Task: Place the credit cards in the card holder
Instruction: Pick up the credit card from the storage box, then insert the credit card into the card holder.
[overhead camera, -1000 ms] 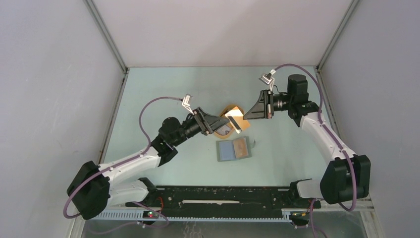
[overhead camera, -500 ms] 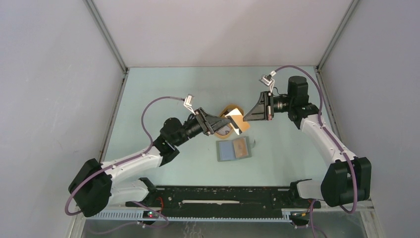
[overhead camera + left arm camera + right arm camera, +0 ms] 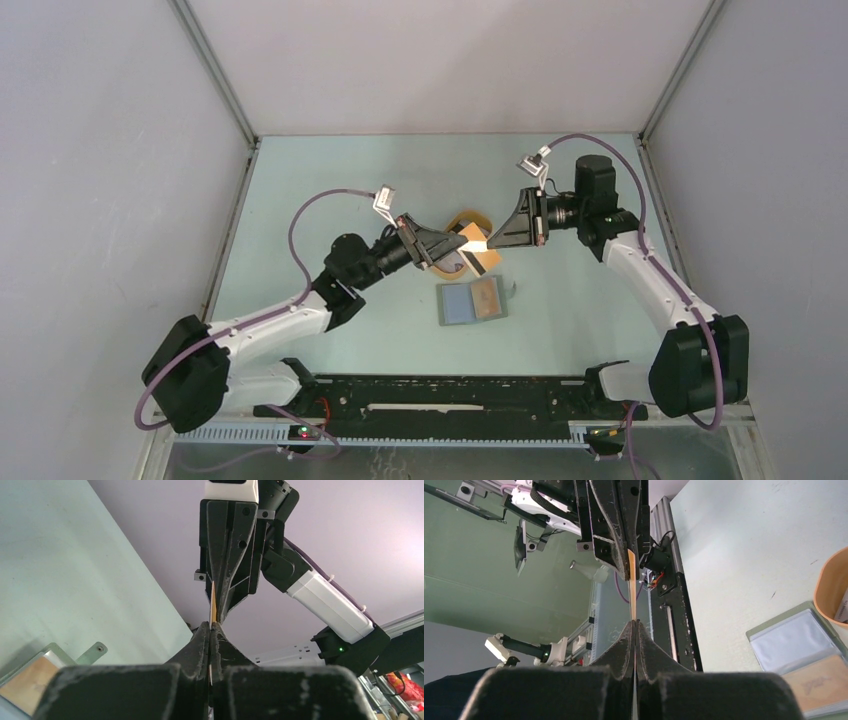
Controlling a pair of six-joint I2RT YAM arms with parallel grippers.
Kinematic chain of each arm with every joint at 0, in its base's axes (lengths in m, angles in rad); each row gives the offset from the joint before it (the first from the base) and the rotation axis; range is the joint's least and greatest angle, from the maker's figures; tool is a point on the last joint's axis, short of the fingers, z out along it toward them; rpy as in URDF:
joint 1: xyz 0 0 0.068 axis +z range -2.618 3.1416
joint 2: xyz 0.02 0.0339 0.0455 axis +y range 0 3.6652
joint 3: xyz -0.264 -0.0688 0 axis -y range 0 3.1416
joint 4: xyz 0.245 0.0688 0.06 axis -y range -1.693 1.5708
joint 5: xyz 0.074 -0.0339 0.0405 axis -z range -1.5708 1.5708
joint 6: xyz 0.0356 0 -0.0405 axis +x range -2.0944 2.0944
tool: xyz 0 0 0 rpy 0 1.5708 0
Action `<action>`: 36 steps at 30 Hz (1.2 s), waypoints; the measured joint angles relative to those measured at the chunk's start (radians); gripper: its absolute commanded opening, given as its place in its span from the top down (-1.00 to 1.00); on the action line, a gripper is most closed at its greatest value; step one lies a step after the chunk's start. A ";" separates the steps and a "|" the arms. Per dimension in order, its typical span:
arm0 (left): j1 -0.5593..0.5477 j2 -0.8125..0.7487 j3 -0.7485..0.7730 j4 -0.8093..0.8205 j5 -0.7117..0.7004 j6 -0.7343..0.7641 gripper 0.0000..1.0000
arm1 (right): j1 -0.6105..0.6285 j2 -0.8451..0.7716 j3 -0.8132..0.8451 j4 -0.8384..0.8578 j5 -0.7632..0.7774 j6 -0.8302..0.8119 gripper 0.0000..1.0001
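A tan credit card with a dark stripe (image 3: 474, 250) hangs in the air above the table, gripped from both ends. My left gripper (image 3: 457, 250) is shut on its left end and my right gripper (image 3: 490, 241) is shut on its right end. In the left wrist view the card (image 3: 212, 602) runs edge-on from my left gripper (image 3: 210, 627) into the right one (image 3: 227, 555). The right wrist view shows the same card (image 3: 631, 590) leaving my right gripper (image 3: 634, 625). The card holder (image 3: 472, 301) lies open below, with another tan card (image 3: 487, 296) in its right pocket.
An orange oval tray (image 3: 470, 220) sits just behind the held card, partly hidden by the grippers; its rim (image 3: 831, 587) shows beside the open card holder (image 3: 799, 645). A black rail (image 3: 450, 395) runs along the near table edge.
My left gripper has shut on the tan card's left end; a second ago its jaws stood open around it. Both grippers and the card have shifted slightly.
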 measured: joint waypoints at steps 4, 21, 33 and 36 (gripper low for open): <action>0.000 0.000 0.000 -0.003 0.014 0.017 1.00 | -0.001 0.002 0.000 -0.032 0.006 -0.041 -0.35; 0.021 -0.015 -0.243 -0.036 -0.004 0.071 1.00 | -0.006 0.042 -0.052 -0.518 0.562 -0.779 -0.59; 0.026 0.238 -0.288 0.170 -0.003 0.015 1.00 | 0.033 0.285 -0.061 -0.541 0.727 -0.781 -0.70; 0.027 0.307 -0.291 0.226 -0.001 -0.001 1.00 | 0.036 0.343 -0.040 -0.552 0.720 -0.773 -0.62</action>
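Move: The left hand grips the credit card, whose middle is about 3 cm to its right. The card holder it is bound for lies on the table some 28 cm below, 2 cm ahead and 3 cm to the right. The storage box stands roughly 14 cm farther out than the holder, straight ahead of this hand. From the right hand, the card is 2 cm to the left; the holder is about 27 cm below, 2 cm ahead and 2 cm to the left. The right fingers open wide and let go of the card, leaving it pinched in the left fingers. The right hand then sinks about 24 cm while easing some 6 cm right, fingertips tipping down about 45 degrees, to come beside the holder's right end. The left hand, its grip kept, lowers the card steeply towards the holder by nearly 19 cm, fingers dipping some 20 degrees. ##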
